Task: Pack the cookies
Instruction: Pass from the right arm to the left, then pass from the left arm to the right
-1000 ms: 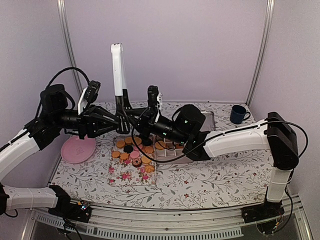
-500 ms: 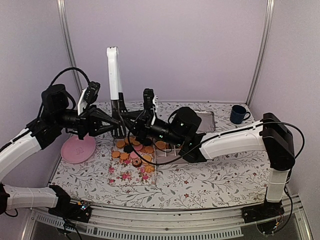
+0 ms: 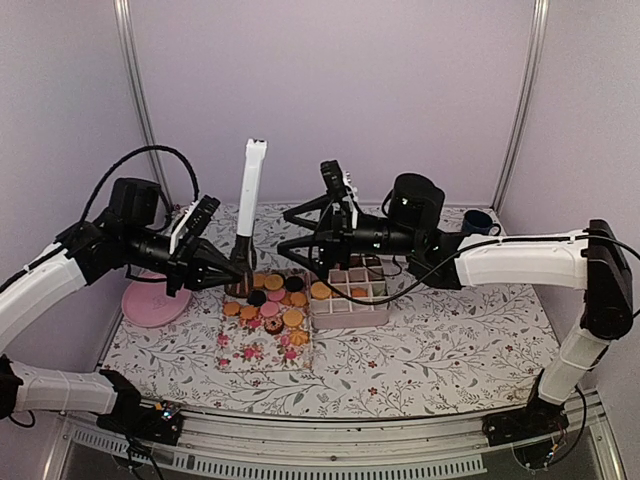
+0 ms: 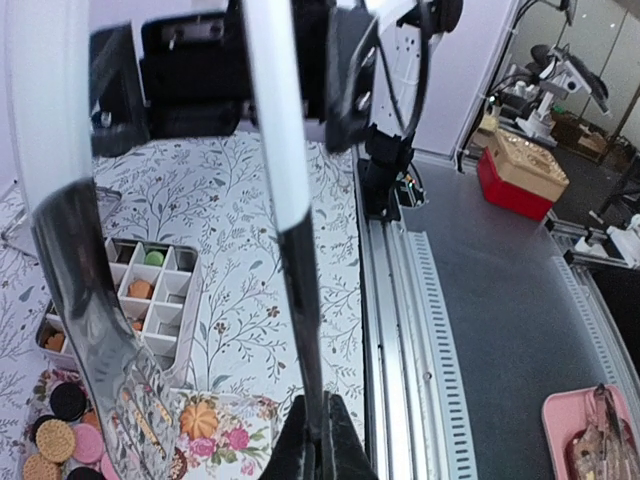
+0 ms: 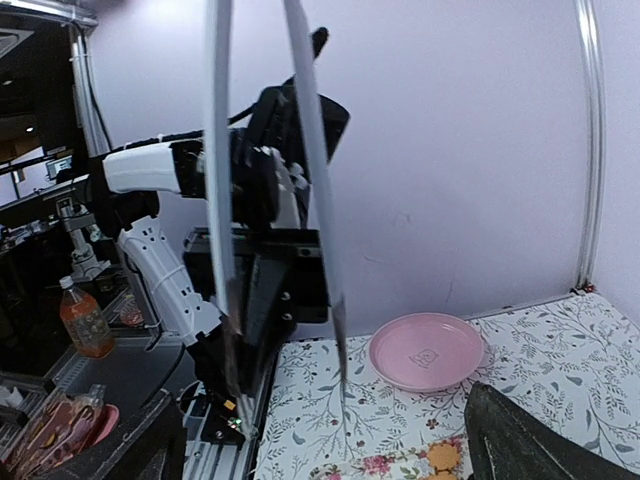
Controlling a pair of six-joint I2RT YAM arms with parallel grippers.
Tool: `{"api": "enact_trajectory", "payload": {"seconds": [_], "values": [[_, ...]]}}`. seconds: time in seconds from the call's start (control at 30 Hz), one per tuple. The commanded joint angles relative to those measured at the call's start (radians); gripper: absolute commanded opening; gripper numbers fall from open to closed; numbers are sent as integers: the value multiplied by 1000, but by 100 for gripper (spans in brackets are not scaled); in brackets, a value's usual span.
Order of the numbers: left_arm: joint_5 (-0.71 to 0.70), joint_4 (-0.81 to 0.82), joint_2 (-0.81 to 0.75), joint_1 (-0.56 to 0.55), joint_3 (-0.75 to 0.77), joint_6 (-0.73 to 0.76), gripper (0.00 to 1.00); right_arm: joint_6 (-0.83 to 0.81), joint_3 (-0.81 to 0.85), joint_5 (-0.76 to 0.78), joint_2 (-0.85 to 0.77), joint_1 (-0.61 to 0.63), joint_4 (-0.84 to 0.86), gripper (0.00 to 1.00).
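The cookies (image 3: pixel 268 304), mostly orange-tan with a few black and pink, lie on a flowered cloth (image 3: pixel 262 343); some sit in the divided box (image 3: pixel 349 297). White-and-black tongs (image 3: pixel 249 196) stand nearly upright over the cookies. My left gripper (image 3: pixel 233 270) is shut on the tongs' black lower end. In the left wrist view the left gripper (image 4: pixel 320 408) pinches one arm of the tongs (image 4: pixel 283 150), with the cookies (image 4: pixel 57 441) at the lower left. My right gripper (image 3: pixel 292 233) is open, just right of the tongs. In the right wrist view the right gripper (image 5: pixel 330 450) faces the tongs (image 5: pixel 316 150).
A pink plate (image 3: pixel 156 298) sits at the table's left, also in the right wrist view as the pink plate (image 5: pixel 425 351). A blue mug (image 3: pixel 477 228) stands at the back right. The table's metal rail (image 4: pixel 400 300) runs along the near edge.
The right gripper opened, let go of the tongs and drew back to the right. The left gripper closed on the tongs and now holds them alone, shifted slightly right.
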Motion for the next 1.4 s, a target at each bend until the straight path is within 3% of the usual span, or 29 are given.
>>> {"api": "enact_trajectory", "payload": {"seconds": [0.0, 0.1, 0.4, 0.7, 0.9, 1.37], "values": [[-69, -140, 23, -18, 28, 190, 0, -127, 107, -181, -45, -5, -257, 99], [-104, -173, 33, -36, 37, 233, 0, -178, 173, -201, -23, -8, -370, 99], [-217, -242, 72, -79, 59, 328, 0, -241, 281, -180, 37, -10, -496, 99], [-294, -268, 115, -81, 61, 357, 0, -270, 297, -138, 32, -8, -579, 76], [-290, -275, 135, -81, 74, 354, 0, -274, 279, -109, 26, 4, -562, 68], [-282, -328, 168, -82, 94, 360, 0, -377, 341, 32, 58, 44, -703, 48]]}}
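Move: Between the two hands stand the tongs, gripped near the lower tips by the left fingers. Their middle lies about 11 cm above the left hand, 3 cm to its right and 3 cm ahead; from the open right hand it is some 3 cm left, 2 cm back and 7 cm up. The right gripper is roughly 5 cm ahead, 6 cm right and 4 cm above the left hand. About 30 cm below the right hand, the cookie board lies 2 cm ahead and 8 cm left, the divided box 6 cm ahead and 11 cm right. Lowering about 8 cm and rolling its rightward-pointing fingers some 20 degrees downward, the left hand keeps its grip and leans the tongs' handle over towards the right hand. The right hand first lifts 3 cm and draws slightly back, then sinks about 5 cm and edges left, dipping its fingers and closing them halfway around the tongs; no pinch is visible yet. ##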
